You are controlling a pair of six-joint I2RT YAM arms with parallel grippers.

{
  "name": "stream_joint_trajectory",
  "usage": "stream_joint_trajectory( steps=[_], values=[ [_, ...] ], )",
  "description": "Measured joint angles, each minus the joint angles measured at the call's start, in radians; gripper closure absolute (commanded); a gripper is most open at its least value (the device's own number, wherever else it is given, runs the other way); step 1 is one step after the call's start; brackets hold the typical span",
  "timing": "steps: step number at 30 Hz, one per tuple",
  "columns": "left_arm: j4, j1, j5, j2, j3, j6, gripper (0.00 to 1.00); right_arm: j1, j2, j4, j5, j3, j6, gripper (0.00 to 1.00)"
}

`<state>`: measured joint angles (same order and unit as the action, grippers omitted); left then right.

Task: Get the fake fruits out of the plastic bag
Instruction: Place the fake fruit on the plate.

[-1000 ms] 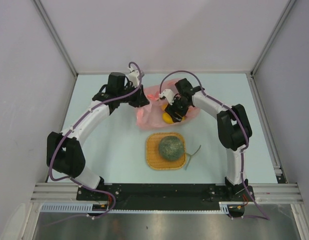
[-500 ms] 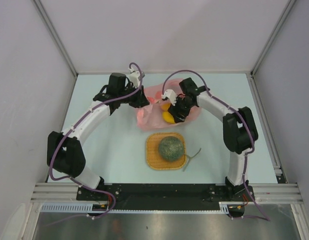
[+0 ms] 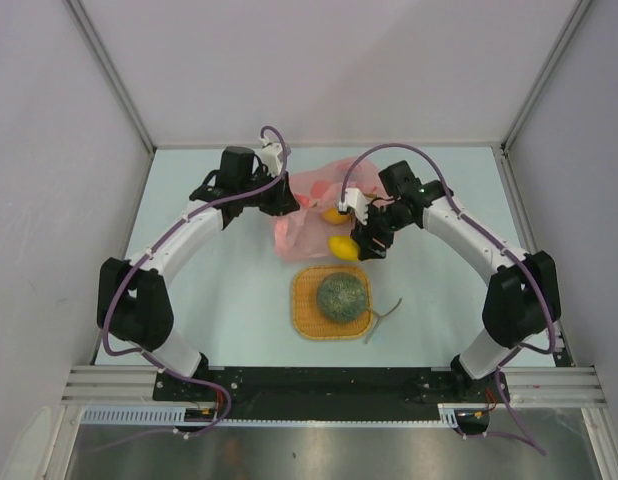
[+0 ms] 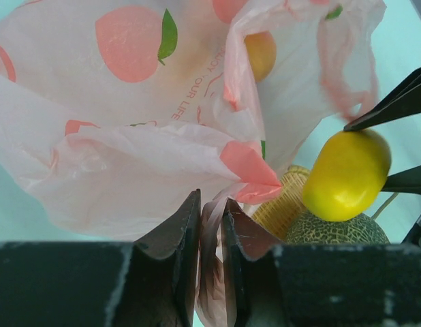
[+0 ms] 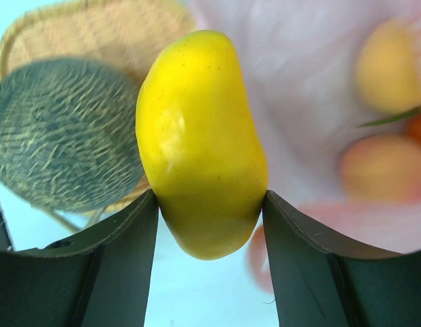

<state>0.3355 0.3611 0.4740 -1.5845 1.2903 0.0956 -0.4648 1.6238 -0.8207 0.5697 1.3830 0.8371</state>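
The pink plastic bag (image 3: 311, 212) lies at the table's back middle. My left gripper (image 3: 289, 201) is shut on a fold of it (image 4: 212, 225). My right gripper (image 3: 361, 245) is shut on the yellow mango (image 3: 341, 246) and holds it just outside the bag's near edge, above the table; the mango also shows in the right wrist view (image 5: 200, 139) and the left wrist view (image 4: 347, 174). An orange fruit (image 3: 333, 214) shows in the bag's mouth, with others blurred in the right wrist view (image 5: 391, 65). The netted melon (image 3: 341, 295) sits on the woven mat (image 3: 307, 292).
The melon's green stem (image 3: 384, 316) sticks out right of the mat. Grey walls close the table's back and sides. The arm bases stand at the near edge.
My right gripper has drawn the mango out of the bag, toward the near side and to the right. The left gripper has stayed shut on the bag.
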Motion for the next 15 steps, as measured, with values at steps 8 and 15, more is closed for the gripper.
stream_joint_trajectory(
  steps=[8, 15],
  values=[
    [-0.001, 0.002, -0.004, 0.000, 0.000, -0.006, 0.78, -0.027, 0.066, -0.042, -0.026, -0.046, 0.049, 0.77],
    [-0.001, 0.002, -0.017, 0.000, 0.001, -0.010, 0.78, -0.085, 0.073, -0.036, -0.056, -0.076, 0.106, 0.78]
  ],
)
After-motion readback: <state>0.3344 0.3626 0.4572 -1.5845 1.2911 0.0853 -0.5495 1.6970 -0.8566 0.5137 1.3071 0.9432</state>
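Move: The right hand holds the yellow mango above the gap between bag and plate; the plate's middle lies about 8 cm back, 5 cm left and some 11 cm below it. The melon sits on the plate, 8 cm back, 3 cm left and 8 cm below the hand, while the bag's middle is about 13 cm ahead, 5 cm left and 9 cm down. From the left hand the plate is roughly 15 cm back, 8 cm right and 16 cm lower. Keeping the yellow mango pinched by its right end, the right hand lowers about 5.5 cm, quickly at first and then more gently, and draws back some 3 cm, away from the bag and towards the plate beside the melon. On the way the wrist turns slightly counter-clockwise and tips its left-pointing fingers a little more steeply down, roughly 10 degrees in all, while the left hand stays put and keeps its grip on the bag's rim. ##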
